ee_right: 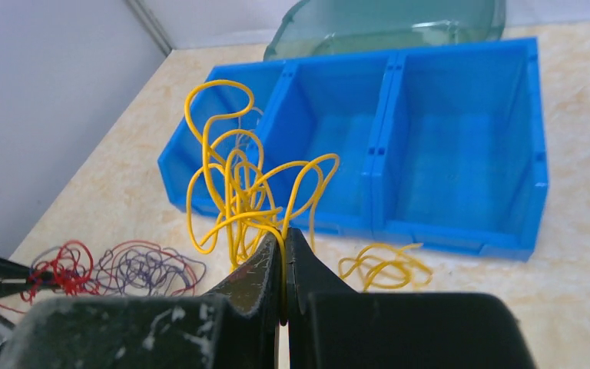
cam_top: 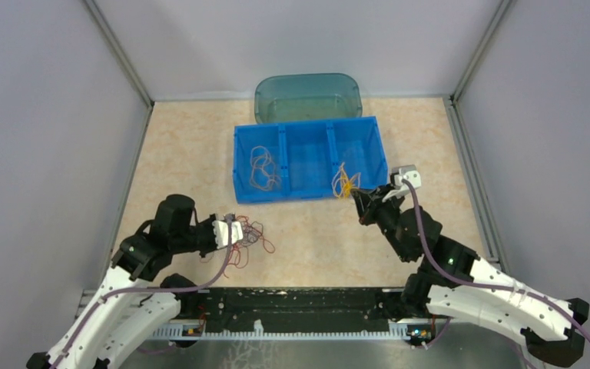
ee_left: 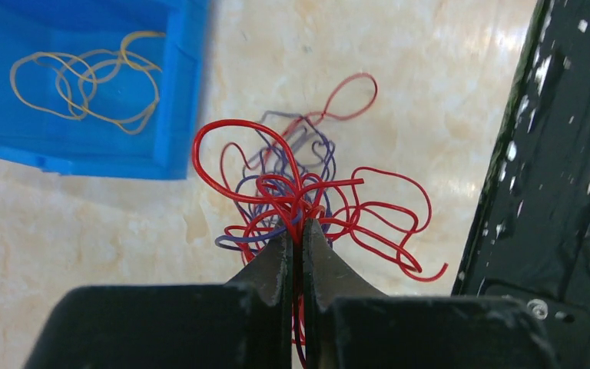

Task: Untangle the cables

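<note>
The cables lie in separate parts. A red and purple clump (ee_left: 299, 184) rests on the table by my left gripper (ee_left: 301, 231), which is shut on its red strands; the top view shows this clump (cam_top: 252, 234) at the left gripper (cam_top: 238, 233). My right gripper (ee_right: 284, 238) is shut on a curly yellow cable (ee_right: 238, 184), held up near the front wall of the blue bin (ee_right: 376, 146). In the top view the right gripper (cam_top: 361, 196) sits at the bin's front right corner. More loops of the yellow cable hang below.
The blue bin (cam_top: 299, 125) has three compartments; the left one holds a thin orange-yellow strand (cam_top: 263, 167). A teal translucent tub (cam_top: 307, 96) stands behind it. Grey walls close in both sides, and a black rail (cam_top: 299, 304) runs along the near edge.
</note>
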`<state>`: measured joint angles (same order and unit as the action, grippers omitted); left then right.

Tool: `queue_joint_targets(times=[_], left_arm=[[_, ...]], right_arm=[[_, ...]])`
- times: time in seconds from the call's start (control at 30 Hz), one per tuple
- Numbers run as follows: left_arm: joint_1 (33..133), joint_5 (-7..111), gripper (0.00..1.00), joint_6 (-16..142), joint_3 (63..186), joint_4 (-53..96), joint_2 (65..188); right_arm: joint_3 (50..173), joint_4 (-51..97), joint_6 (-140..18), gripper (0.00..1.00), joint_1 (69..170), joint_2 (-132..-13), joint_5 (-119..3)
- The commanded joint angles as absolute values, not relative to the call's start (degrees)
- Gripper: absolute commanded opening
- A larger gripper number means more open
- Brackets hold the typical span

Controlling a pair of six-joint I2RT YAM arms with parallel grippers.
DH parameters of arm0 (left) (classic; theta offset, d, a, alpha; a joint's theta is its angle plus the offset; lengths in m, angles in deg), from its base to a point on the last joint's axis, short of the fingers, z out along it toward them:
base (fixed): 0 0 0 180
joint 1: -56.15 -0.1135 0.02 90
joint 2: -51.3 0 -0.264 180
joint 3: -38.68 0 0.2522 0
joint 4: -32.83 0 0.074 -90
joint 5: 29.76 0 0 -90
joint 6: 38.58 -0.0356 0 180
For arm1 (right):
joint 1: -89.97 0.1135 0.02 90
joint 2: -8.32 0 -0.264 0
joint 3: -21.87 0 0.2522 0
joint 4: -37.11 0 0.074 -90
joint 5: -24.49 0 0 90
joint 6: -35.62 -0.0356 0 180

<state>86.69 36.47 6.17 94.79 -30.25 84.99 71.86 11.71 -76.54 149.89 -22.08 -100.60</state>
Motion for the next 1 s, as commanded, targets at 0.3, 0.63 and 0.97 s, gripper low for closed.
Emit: queue_joint_targets(times=[0.3,0.63,0.97], left_arm=[[86.8,25.3,1.0,3.0,101.1,-35.4,87.6],[86.8,12.2,1.0,13.2,110.5,-21.4,94.6],[86.8,5.3,1.0,21.4,102.7,-8.7,94.8]], right_arm=[[80.3,16.0,-73.8,0.0,149.4,-26.9,-85.7],[79.8,25.6,-79.4,0.0,149.3,-34.7,-69.1],[78.3,43.0,-88.2,0.0,148.8,-38.4,-62.1]])
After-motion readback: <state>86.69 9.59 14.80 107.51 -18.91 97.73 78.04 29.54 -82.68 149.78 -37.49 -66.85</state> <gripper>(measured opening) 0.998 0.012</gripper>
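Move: The left hand holds the red cable bunch nearly over its spot on the table, some 9 cm below and 1 cm to the left. From that hand, the purple cable pile lies about 7 cm ahead, 6 cm right and 9 cm down; the yellow cable is roughly 8 cm ahead, 27 cm right and 8 cm up. The right hand grips that yellow cable, with the left gripper about 29 cm to its left, 5 cm back and 10 cm lower. The blue tray's middle is some 20 cm ahead, 10 cm left and 18 cm below the right hand. Letting go of the red cables after a last dip of nearly 3 cm, the left fingers spread wide, then the hand climbs some 13 cm and swings right towards the yellow cable. The right hand keeps its pinch on the yellow cable, rises a little, then carries it left and somewhat back to the open left gripper, turning about 35 degrees counter-clockwise and rising again at the end. ##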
